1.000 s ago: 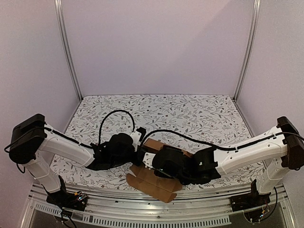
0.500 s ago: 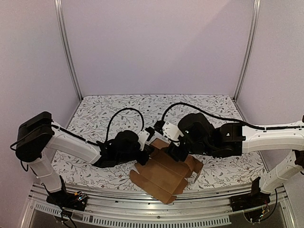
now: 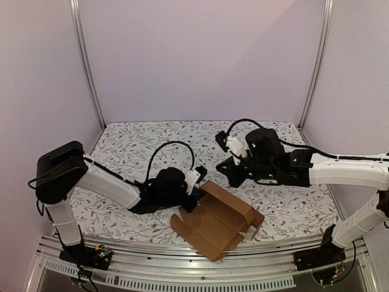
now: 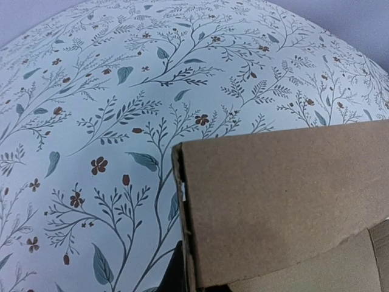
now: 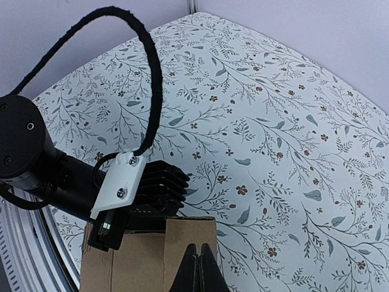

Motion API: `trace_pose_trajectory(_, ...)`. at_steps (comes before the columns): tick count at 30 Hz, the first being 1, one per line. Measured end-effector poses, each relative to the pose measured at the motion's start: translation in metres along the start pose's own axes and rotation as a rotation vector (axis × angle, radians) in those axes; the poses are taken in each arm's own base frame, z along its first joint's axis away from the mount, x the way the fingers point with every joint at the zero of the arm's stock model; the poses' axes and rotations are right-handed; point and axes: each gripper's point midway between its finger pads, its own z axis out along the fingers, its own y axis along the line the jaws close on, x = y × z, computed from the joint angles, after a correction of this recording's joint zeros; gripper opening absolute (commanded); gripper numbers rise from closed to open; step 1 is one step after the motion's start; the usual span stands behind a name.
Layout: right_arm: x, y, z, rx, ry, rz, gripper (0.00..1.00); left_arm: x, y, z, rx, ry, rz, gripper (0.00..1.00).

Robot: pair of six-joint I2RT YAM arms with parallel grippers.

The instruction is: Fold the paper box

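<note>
The paper box (image 3: 219, 222) is a brown cardboard sheet with raised flaps, lying near the table's front edge. My left gripper (image 3: 194, 196) is at its left rear edge. In the left wrist view a dark fingertip (image 4: 174, 272) presses against the edge of an upright cardboard wall (image 4: 285, 201), so that gripper is shut on the box. My right gripper (image 3: 229, 168) hangs behind the box, off the card. The right wrist view shows its fingers (image 5: 199, 271) pressed together with nothing between them, above a cardboard flap (image 5: 182, 240).
The floral tablecloth (image 3: 182, 143) covers the table. The left arm's black wrist with its white camera mount (image 5: 118, 182) sits just behind the flap. A black cable (image 5: 146, 55) loops above it. Metal frame posts (image 3: 88, 67) stand at the back corners.
My right arm has lifted off the box, swung back and to the right, and its jaws have shut empty. The left arm has shifted right, and the box lies about as open as before.
</note>
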Motion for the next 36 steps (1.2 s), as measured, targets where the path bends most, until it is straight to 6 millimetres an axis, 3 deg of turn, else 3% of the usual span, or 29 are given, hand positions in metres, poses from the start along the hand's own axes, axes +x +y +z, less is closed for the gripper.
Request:
trace_pose_trajectory(11, 0.035, -0.001, 0.037, -0.062, 0.045, 0.106, 0.0, -0.004, -0.002, 0.011, 0.006, -0.014, -0.011, 0.0)
trace_pose_trajectory(21, 0.052, 0.001, 0.063, -0.089, 0.051, 0.163, 0.0, -0.003, -0.003, 0.017, 0.009, -0.033, -0.025, 0.0)
trace_pose_trajectory(36, 0.062, -0.002, 0.075, -0.087, 0.013, 0.193, 0.0, -0.004, -0.004, 0.02, 0.001, -0.058, -0.033, 0.0)
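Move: The box's far wall, near its left end, is what the right fingers go for: about 4 cm to the right hand's left, 1 cm ahead and roughly 12 cm below. From the left hand, which already pinches that end, this spot is about 3 cm to the right, level front to back and 2 cm higher. From the right hand, the box base lies about 6 cm back and 19 cm below; the right end flap is about 7 cm back, 12 cm right and 16 cm below. Towards the left end of the box's far wall, right beside the left fingers, the right hand sinks about 9 cm with its fingers already shut, drifting some 3 cm left. It rolls about 10 degrees around its own finger line and eases to a stop close by the panel; contact can't be made out. The left hand keeps its pinch on the wall's end and draws it nearly 2 cm to the right and slightly forward. ##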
